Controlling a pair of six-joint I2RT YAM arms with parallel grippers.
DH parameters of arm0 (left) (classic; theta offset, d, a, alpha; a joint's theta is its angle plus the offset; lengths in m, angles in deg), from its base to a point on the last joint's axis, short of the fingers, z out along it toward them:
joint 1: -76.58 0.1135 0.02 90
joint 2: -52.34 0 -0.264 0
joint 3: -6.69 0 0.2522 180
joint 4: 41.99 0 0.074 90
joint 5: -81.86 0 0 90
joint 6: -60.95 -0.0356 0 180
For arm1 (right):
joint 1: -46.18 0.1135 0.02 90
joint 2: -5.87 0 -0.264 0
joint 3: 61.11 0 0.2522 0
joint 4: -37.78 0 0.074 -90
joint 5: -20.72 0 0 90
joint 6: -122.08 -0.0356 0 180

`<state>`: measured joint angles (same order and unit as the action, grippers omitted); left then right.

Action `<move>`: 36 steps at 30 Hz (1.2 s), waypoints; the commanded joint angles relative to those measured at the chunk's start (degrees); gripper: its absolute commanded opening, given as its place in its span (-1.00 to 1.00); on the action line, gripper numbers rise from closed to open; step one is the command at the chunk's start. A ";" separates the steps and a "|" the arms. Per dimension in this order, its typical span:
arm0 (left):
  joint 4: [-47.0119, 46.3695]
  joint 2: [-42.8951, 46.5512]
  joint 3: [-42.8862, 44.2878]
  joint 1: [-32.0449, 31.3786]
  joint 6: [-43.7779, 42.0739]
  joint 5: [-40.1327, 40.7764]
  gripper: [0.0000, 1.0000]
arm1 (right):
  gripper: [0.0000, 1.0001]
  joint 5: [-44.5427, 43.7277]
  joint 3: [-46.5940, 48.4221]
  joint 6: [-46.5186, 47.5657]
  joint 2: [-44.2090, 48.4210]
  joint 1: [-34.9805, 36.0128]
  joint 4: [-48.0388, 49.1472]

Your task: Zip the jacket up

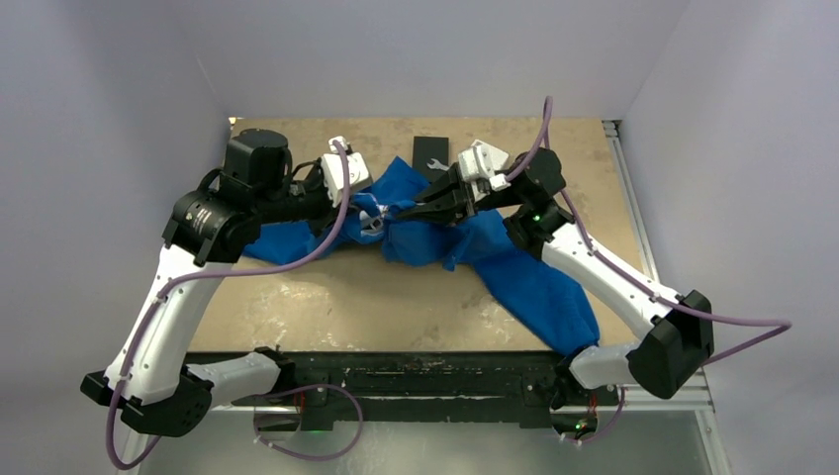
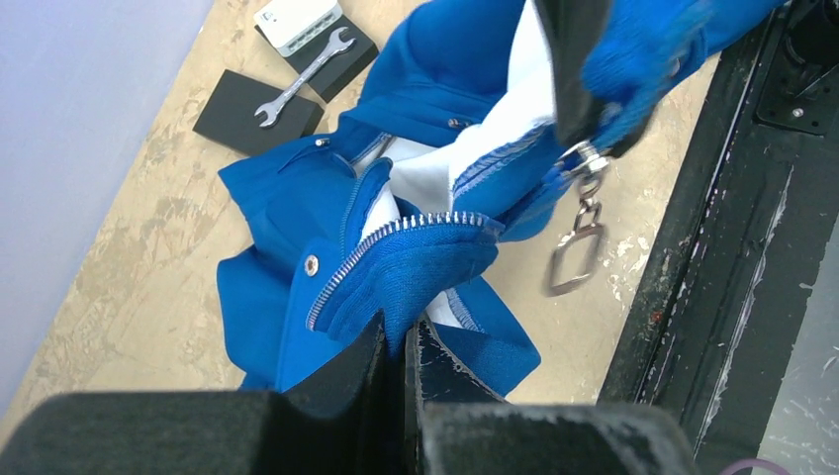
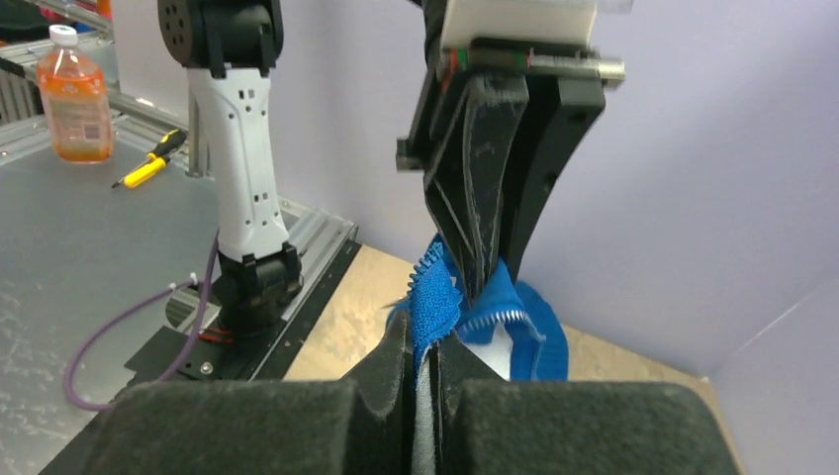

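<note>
The royal-blue jacket (image 1: 534,282) lies bunched at the middle of the table, one sleeve trailing toward the right arm's base. My left gripper (image 1: 374,220) is shut on a fold of its blue hem (image 2: 425,267) beside the silvery zipper teeth (image 2: 386,242), jaws pressed together (image 2: 406,332). Just opposite, my right gripper (image 1: 401,213) is shut on the other front edge (image 3: 435,297), white lining showing between its jaws (image 3: 427,346). The zipper slider with its metal pull ring (image 2: 574,257) hangs below the right gripper's fingers (image 2: 574,59). Both grippers meet tip to tip, lifting the fabric.
A black pad (image 1: 432,153) with a wrench (image 2: 297,79) lies at the table's back, a white box (image 2: 297,20) beside it. A black rail (image 1: 416,371) runs along the near edge. Off the table stand an orange bottle (image 3: 74,94) and a yellow screwdriver (image 3: 148,163).
</note>
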<state>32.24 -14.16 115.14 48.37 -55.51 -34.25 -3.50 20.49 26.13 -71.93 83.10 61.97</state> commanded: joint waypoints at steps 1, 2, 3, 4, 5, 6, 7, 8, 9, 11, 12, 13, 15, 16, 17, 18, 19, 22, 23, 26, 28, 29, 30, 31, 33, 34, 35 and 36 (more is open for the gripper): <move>-1.38 2.08 1.00 -0.18 1.93 0.71 -1.00 | -1.00 1.75 -0.95 8.53 -1.25 0.05 -9.44; -1.14 1.96 1.73 -0.19 2.02 0.97 -1.00 | -1.00 2.62 -1.17 7.66 -1.36 0.07 -9.09; -0.93 1.79 2.72 -0.19 1.97 1.18 -1.00 | -1.00 3.06 -1.35 7.15 -1.42 0.07 -8.97; -0.70 1.61 3.37 -0.25 2.02 1.18 -1.00 | -1.00 3.61 -1.57 6.82 -1.46 0.07 -9.03; -0.31 1.34 4.14 -0.22 2.21 1.04 -1.00 | -1.00 4.31 -1.78 6.47 -1.52 0.07 -8.93; -0.27 1.29 4.53 -0.24 2.48 0.79 -1.00 | -1.00 5.07 -2.02 6.40 -1.71 0.07 -8.67; -0.24 1.26 4.62 -0.21 2.53 0.34 -1.00 | -1.00 5.74 -2.19 4.39 -1.86 0.07 -7.88; -0.22 1.29 4.51 -0.20 2.53 -0.30 -1.00 | -1.00 6.02 -2.55 3.34 -1.91 0.07 -6.78; -0.09 1.44 4.22 -0.18 2.50 -0.56 -1.00 | -1.00 6.07 -2.98 2.33 -1.87 0.07 -5.59; 0.16 1.75 3.30 -0.24 2.21 -0.92 -1.00 | -1.00 6.51 -3.87 -0.52 -1.96 0.03 -1.83; 0.29 1.87 2.95 -0.24 2.01 -1.05 -1.00 | -1.00 6.96 -4.30 -2.37 -2.04 0.07 0.08; 0.28 1.97 2.74 -0.27 1.94 -1.25 -1.00 | -1.00 7.57 -4.84 -4.42 -2.13 0.07 2.74; 0.32 2.07 2.77 -0.24 1.93 -1.43 -1.00 | -1.00 8.85 -5.88 -9.28 -2.34 -0.01 7.27; 0.36 2.08 2.81 -0.22 1.86 -1.48 -1.00 | -1.00 8.96 -6.28 -11.03 -2.54 -0.01 9.50; 0.40 2.14 2.81 -0.23 1.85 -1.57 -1.00 | -1.00 9.01 -6.53 -12.98 -2.86 -0.01 11.63; 0.48 2.20 2.80 -0.23 1.71 -1.76 -1.00 | -1.00 9.24 -6.71 -14.92 -3.27 -0.01 13.65; 0.73 2.25 2.84 -0.25 1.41 -2.02 -1.00 | -1.00 9.09 -6.82 -16.73 -3.62 -0.12 15.34; 1.18 2.51 2.56 -0.19 0.78 -2.49 -1.00 | -1.00 8.71 -5.26 -19.56 -5.21 -0.19 16.57; 1.15 2.64 2.52 -0.23 0.73 -2.69 -1.00 | -1.00 8.55 -4.91 -20.03 -5.52 -0.20 16.72; 1.22 2.69 2.42 -0.19 0.49 -3.30 -1.00 | -1.00 8.17 -4.48 -20.14 -5.78 -0.19 16.10; 1.40 2.78 2.42 -0.21 0.20 -3.38 -1.00 | -1.00 7.50 -4.39 -18.82 -5.51 -0.28 14.39; 1.49 2.76 2.41 -0.24 0.12 -3.56 -1.00 | -1.00 7.07 -4.19 -17.84 -5.37 -0.28 13.16; 1.59 2.84 2.33 -0.26 0.06 -3.81 -1.00 | -1.00 6.66 -3.95 -16.78 -5.23 -0.28 12.03; 1.60 2.86 2.09 -0.20 0.09 -4.12 -1.00 | -1.00 6.43 -3.69 -16.05 -5.18 -0.28 11.22; 1.65 3.03 1.47 -0.22 -0.18 -4.36 -1.00 | -1.00 6.30 -3.06 -15.26 -5.30 -0.38 10.33; 1.81 3.09 1.03 -0.21 -0.50 -4.51 -1.00 | -1.00 6.46 -2.79 -15.23 -5.34 -0.38 10.33; 1.93 3.17 0.67 -0.19 -0.95 -4.62 -1.00 | -1.00 6.73 -2.57 -15.27 -5.50 -0.37 10.46; 2.03 3.14 0.36 -0.25 -1.14 -4.77 -1.00 | -1.00 7.06 -2.44 -15.52 -5.60 -0.36 10.98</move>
<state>34.30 -12.39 116.50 48.37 -55.37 -36.70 4.54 14.54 9.49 -78.60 82.91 72.18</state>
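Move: The zip edge pinched in the left fingers lies about 8 cm to the right hand's left, 1 cm farther out and some 4 cm lower. The slider with its pull ring hangs just by the right fingertips, about 3 cm left of them, 1 cm back and 2 cm below; from the left hand that slider is roughly 5 cm right, 2 cm back and 2 cm higher. The wrench lies on the table some 28 cm ahead of the right hand, 8 cm right and 40 cm below. The zip edge with the slider, still pinched in the right fingers, is brought quickly down about 7 cm beside the left-held edge, then drawn back a couple of centimetres and eased slightly forward again. Meanwhile the right fingers tip from pointing a little upward to level, and the wrist rolls some 15 degrees. The left hand keeps its pinch, rising about 1 cm and drifting 2 cm back. ##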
